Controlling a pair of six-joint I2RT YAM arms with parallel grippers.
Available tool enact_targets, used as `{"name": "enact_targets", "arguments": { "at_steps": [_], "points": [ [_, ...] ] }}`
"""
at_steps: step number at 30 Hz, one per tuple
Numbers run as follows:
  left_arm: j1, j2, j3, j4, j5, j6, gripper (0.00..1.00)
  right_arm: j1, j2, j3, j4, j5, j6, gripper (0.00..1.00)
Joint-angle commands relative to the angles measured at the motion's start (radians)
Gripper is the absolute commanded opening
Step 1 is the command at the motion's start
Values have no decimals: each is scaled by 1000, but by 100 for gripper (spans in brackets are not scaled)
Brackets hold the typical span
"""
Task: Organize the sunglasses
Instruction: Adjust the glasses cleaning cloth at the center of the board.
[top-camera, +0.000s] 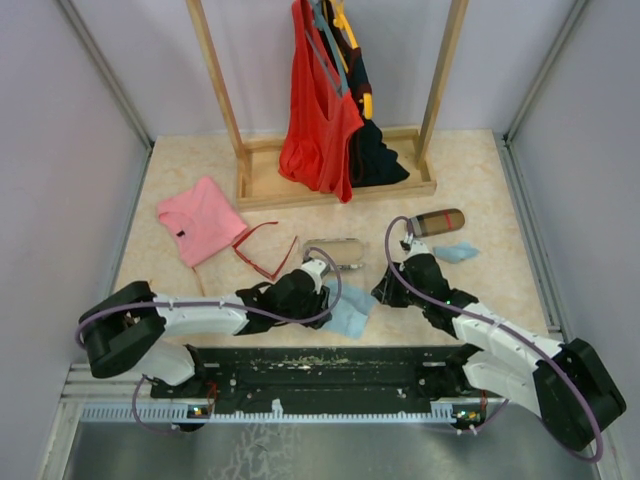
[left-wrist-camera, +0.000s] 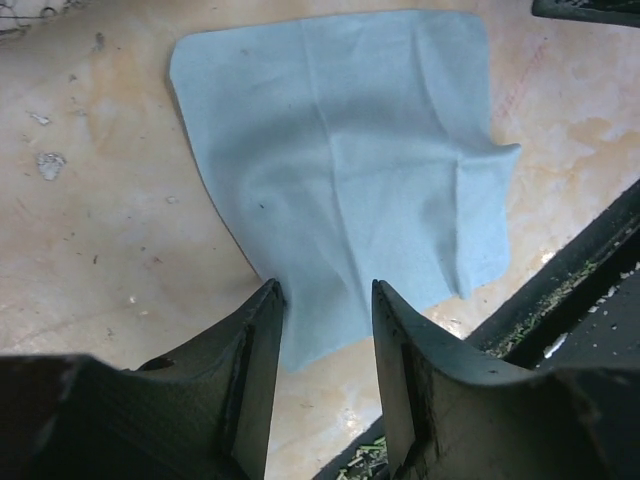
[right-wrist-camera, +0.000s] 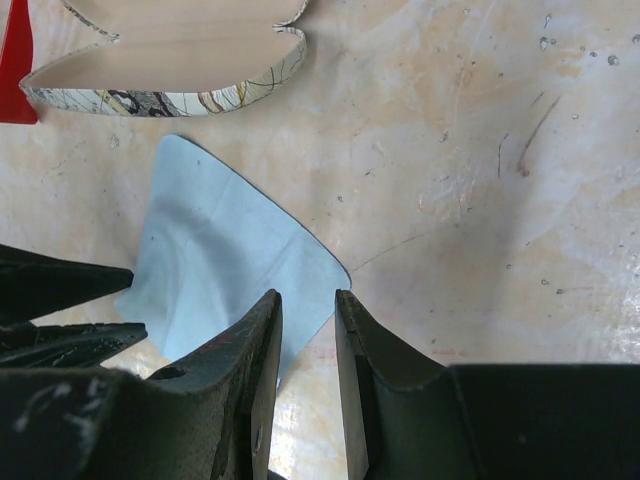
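Observation:
The red-framed sunglasses (top-camera: 266, 251) lie unfolded on the table, left of an open case (top-camera: 335, 250), with neither gripper touching them. My left gripper (top-camera: 325, 297) is low over a light blue cloth (top-camera: 351, 314). In the left wrist view its jaws (left-wrist-camera: 325, 295) stand open astride the near corner of that cloth (left-wrist-camera: 350, 170), which lies flat. My right gripper (top-camera: 381, 294) is at the cloth's right side. Its jaws (right-wrist-camera: 308, 297) are narrowly open over the cloth's edge (right-wrist-camera: 215, 265), gripping nothing.
A brown case with a red stripe (top-camera: 437, 221) and a second blue cloth (top-camera: 456, 251) lie back right. A pink garment (top-camera: 200, 221) lies to the left. A wooden rack (top-camera: 335, 185) with hanging clothes stands at the back. The black base rail (top-camera: 330, 365) runs along the near edge.

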Motion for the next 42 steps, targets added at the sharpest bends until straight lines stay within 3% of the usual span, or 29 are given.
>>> {"name": "enact_targets", "arguments": {
  "at_steps": [1,11,20,28,33,39,42],
  "points": [
    [-29,-33,12,30,-41,-19,46,-6,-32,-1,19,-2,14,29],
    [-64,25,2,37,-42,-41,38,-6,-36,-3,19,-12,16,29],
    [-101,-43,-67,-44,-117,-114,31,-6,-51,-11,8,-5,14,29],
    [-143,-61,-152,-43,-118,-195,19,-6,-59,-6,-6,-1,4,29],
    [-198,-66,-139,-80,-159,-244,7,-6,-71,-2,-20,0,3,29],
    [-205,-194,-54,-249,-314,-206,3,-6,-101,5,-54,18,-5,29],
    [-205,-235,-10,-302,-364,-167,9,-6,-107,11,-67,23,-13,29]
  ]
}}
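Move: The glasses cleaning cloth lies flat just under the left gripper's open fingers: its middle is about 4 cm to the right, level fore and aft and 1 cm below, with its near left corner only a little behind the fingertips. The open glasses case stands some 12 cm ahead and 2 cm to the right; the red sunglasses are about 13 cm ahead and 13 cm left. From the right gripper, the cloth's middle is roughly 8 cm left, 3 cm back and 3 cm below. Draw the left gripper back about 5 cm, low over the cloth's near left corner, while shutting the half-open fingers fully so the tips pinch that corner. Then swing some 2 cm to the left and lift about 1 cm, tugging the corner outward, with the hand turning slightly counter-clockwise. ##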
